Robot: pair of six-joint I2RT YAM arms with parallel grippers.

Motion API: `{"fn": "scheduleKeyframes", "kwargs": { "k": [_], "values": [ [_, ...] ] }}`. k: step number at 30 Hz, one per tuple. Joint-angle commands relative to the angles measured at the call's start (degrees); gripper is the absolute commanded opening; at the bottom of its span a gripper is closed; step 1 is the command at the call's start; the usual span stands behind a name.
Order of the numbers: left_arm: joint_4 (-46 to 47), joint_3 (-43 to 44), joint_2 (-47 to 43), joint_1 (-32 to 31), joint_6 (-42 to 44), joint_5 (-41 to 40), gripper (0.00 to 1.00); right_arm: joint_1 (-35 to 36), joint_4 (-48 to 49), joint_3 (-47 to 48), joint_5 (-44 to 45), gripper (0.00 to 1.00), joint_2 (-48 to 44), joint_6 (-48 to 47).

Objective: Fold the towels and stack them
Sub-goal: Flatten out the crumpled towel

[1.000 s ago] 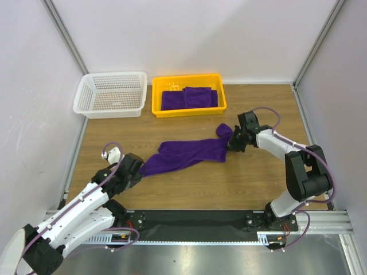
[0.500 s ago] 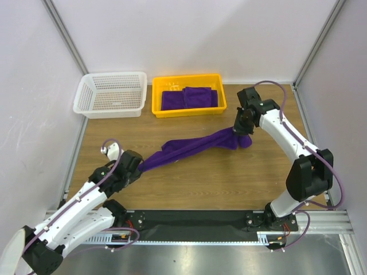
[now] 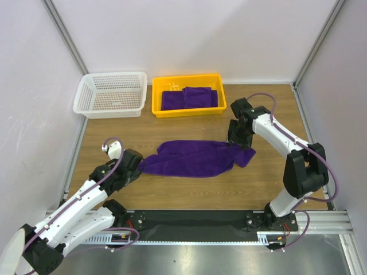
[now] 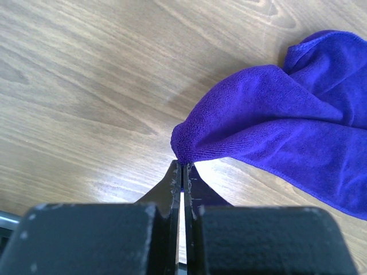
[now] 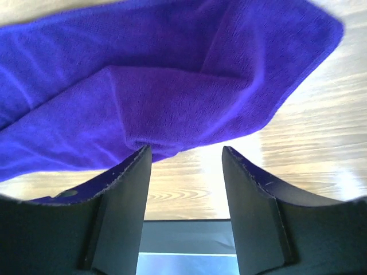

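A deep purple towel [image 3: 198, 158] lies spread and rumpled across the middle of the wooden table. My left gripper [image 3: 137, 166] is shut on its left corner [image 4: 186, 150], pinched between the fingertips. My right gripper [image 3: 236, 139] stands open just above the towel's right end [image 5: 189, 86], with nothing between its fingers. Two folded purple towels [image 3: 189, 98] lie side by side in the yellow tray [image 3: 188, 110].
A white mesh basket [image 3: 111, 94] stands at the back left beside the yellow tray. White walls close in the back and both sides. A black rail [image 3: 195, 219] runs along the near table edge.
The right gripper carried the towel's right end up and back, then lowered it and opened, letting it go. The towel now lies flatter and wider. The left gripper kept its hold.
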Motion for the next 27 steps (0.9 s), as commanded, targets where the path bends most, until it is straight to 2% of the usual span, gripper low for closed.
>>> {"fn": "scheduleKeyframes", "kwargs": {
  "k": [1,7,14,19,27],
  "values": [
    [-0.24,2.68,0.28,0.20,1.80,-1.96,0.00,1.02,2.92,-3.99,-2.34,0.57,-5.73,3.18],
    [-0.07,2.86,1.08,0.72,2.41,-1.35,0.00,1.38,10.92,-20.67,-8.32,0.56,-15.67,11.08],
    [0.81,2.51,0.99,1.77,4.70,-0.38,0.01,0.77,16.35,-30.00,-2.96,0.58,-23.59,19.70],
    [1.16,2.42,1.16,2.22,5.31,0.06,0.00,-0.38,21.91,-32.22,-1.40,0.57,-19.92,18.92],
    [2.13,2.24,-0.24,3.27,5.40,0.15,0.00,-1.17,20.94,-27.65,7.39,0.56,-15.24,16.81]
  ]
}}
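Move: The crumpled towel's loose near right corner lies about 6 cm back from my open right hand, 3 cm to its right and 8 cm below. The flap's farther right corner is some 8 cm right of that hand and 1 cm back; the towel's middle is about 18 cm left and 3 cm back. From my left hand, which already pinches the towel's left end, the loose near corner lies some 41 cm right and 4 cm ahead. I swing my open right hand back about 8.5 cm over the towel's flap and past its near edge, sinking all the while. Then I ease 2.5 cm forward and a little right, down to the edge beside the loose corner, some 7 cm lower in all, turning nearly 20 degrees clockwise, fingers still open. My left hand keeps its pinch, almost still. ##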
